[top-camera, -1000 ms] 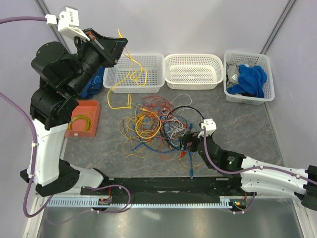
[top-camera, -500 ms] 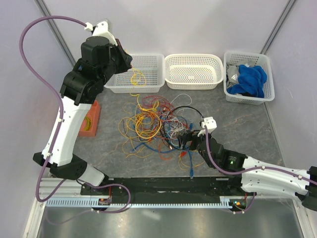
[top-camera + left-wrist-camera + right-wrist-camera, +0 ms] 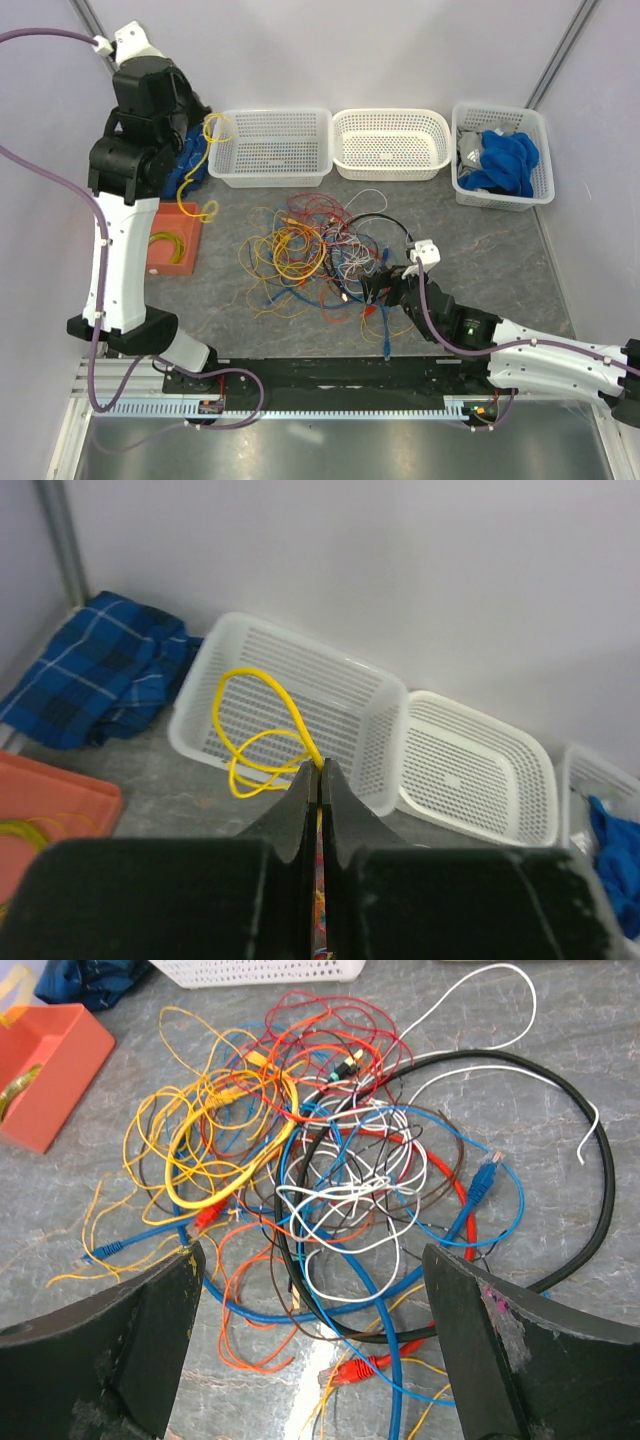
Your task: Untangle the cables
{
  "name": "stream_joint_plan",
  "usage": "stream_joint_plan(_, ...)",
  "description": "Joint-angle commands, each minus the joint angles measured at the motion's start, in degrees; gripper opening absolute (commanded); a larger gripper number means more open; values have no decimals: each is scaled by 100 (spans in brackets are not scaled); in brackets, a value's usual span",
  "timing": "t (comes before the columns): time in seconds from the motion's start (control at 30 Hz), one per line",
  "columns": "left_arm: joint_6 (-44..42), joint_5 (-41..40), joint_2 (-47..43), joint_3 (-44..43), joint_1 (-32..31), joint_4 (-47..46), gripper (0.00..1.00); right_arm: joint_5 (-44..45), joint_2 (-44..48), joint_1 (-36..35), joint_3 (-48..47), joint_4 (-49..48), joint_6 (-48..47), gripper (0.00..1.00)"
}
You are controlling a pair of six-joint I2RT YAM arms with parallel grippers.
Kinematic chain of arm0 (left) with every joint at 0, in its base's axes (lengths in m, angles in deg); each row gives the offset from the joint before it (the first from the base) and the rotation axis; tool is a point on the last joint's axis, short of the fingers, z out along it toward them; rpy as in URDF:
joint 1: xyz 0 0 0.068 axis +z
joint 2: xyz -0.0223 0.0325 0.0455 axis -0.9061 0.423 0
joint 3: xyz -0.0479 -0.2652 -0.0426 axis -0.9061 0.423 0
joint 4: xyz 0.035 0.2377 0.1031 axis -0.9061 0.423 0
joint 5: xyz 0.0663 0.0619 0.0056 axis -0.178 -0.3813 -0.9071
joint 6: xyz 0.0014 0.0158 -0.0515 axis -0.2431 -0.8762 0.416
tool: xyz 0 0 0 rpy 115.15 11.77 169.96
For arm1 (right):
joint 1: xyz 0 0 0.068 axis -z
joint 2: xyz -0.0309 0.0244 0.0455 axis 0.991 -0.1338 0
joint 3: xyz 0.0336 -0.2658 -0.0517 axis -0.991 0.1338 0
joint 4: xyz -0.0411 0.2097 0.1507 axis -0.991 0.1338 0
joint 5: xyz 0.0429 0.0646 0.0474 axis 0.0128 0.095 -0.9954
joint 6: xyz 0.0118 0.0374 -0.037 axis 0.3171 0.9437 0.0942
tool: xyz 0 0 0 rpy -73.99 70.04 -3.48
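The cables (image 3: 318,252) lie in a tangled heap of yellow, orange, red, blue and white wires mid-table, with a thicker black loop (image 3: 603,1210) at the right side. One yellow wire (image 3: 192,180) is out of the heap. It dangles from my left gripper (image 3: 200,126), raised at the far left, down over the orange tray's back edge. In the left wrist view the left gripper (image 3: 320,770) is shut on this yellow wire (image 3: 255,730). My right gripper (image 3: 385,285) sits low at the heap's near right edge. Its jaws (image 3: 310,1255) stand wide open over blue, black and orange strands, holding nothing.
Three white baskets (image 3: 270,183) (image 3: 390,175) (image 3: 505,203) line the back; the right one holds a blue cloth (image 3: 505,160). An orange tray (image 3: 165,270) at the left holds a coiled yellow wire. A blue plaid cloth (image 3: 100,680) lies behind the tray.
My left arm has swung left from over the left basket toward the blue plaid cloth, carrying the yellow wire with it. The right arm has barely moved.
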Motion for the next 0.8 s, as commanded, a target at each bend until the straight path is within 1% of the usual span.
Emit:
stream_joint_plan(0.0, 6, -556, 11, 145, 691, 348, 2, -116, -33, -9, 140, -367, 65, 98)
stream_joint_plan(0.07, 120, -627, -34, 382, 956, 339, 2, -169, -85, -9, 140, -411, 65, 98)
stream_joint_plan(0.1, 156, -619, -69, 435, 1245, 339, 2, -195, -94, -9, 157, -446, 57, 98)
stream_joint_plan(0.17, 322, -636, -130, 637, 1501, 331, 2, -231, -120, -9, 166, -490, 48, 98)
stream_joint_plan(0.2, 375, -601, -165, 690, 1729, 339, 2, -274, -138, -9, 201, -516, 30, 98)
stream_joint_plan(0.3, 525, -741, -192, 883, 1941, 313, 2, -336, -191, -9, 254, -683, 39, 98)
stream_joint_plan(0.37, 586, -855, -183, 1085, 1951, 287, 2, -424, -252, -9, 289, -754, 39, 98)
stream_joint_plan(0.4, 630, -934, -192, 1173, 2168, 278, 2, -459, -287, -18, 298, -815, 30, 98)
stream_joint_plan(0.47, 823, -944, -271, 1576, 2301, 234, 2, -547, -393, -18, 298, -877, 39, 98)
stream_joint_plan(0.5, 876, -953, -332, 1761, 2415, 60, 2, -565, -436, -9, 281, -912, 30, 98)
stream_joint_plan(0.53, 972, -961, -385, 2172, 2486, -37, 2, -591, -524, -9, 263, -921, 30, 98)
stream_joint_plan(0.6, 1061, -944, -526, 2534, 2635, -248, 2, -644, -603, -9, 228, -921, 13, 98)
stream_joint_plan(0.63, 1122, -944, -561, 2858, 2671, -302, 2, -653, -647, -9, 228, -921, 13, 98)
stream_joint_plan(0.77, 1219, -874, -789, 3546, 2794, -530, 2, -635, -700, -9, 280, -938, 39, 98)
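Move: From the left hand, which holds the yellow cable high up, the orange box lies about 23 cm to the left, 2 cm farther out and some 47 cm below. The blue cloth stands about 21 cm beyond the box, and the left white basket is 26 cm ahead of the hand and 3 cm right, both equally low. From the right hand, the cable pile is roughly 15 cm ahead, 10 left and 16 below; the box is 20 ahead, 53 left. Swing the left gripper, kept shut on the yellow cable, about 20 cm left and increasingly down, some 17 cm in all, to bring the hanging cable over the orange box; turn the wrist counter-clockwise some 35 degrees and tip the fingers further down. Meanwhile ease the open right gripper a few centimetres down and left, nearer the cable pile. ##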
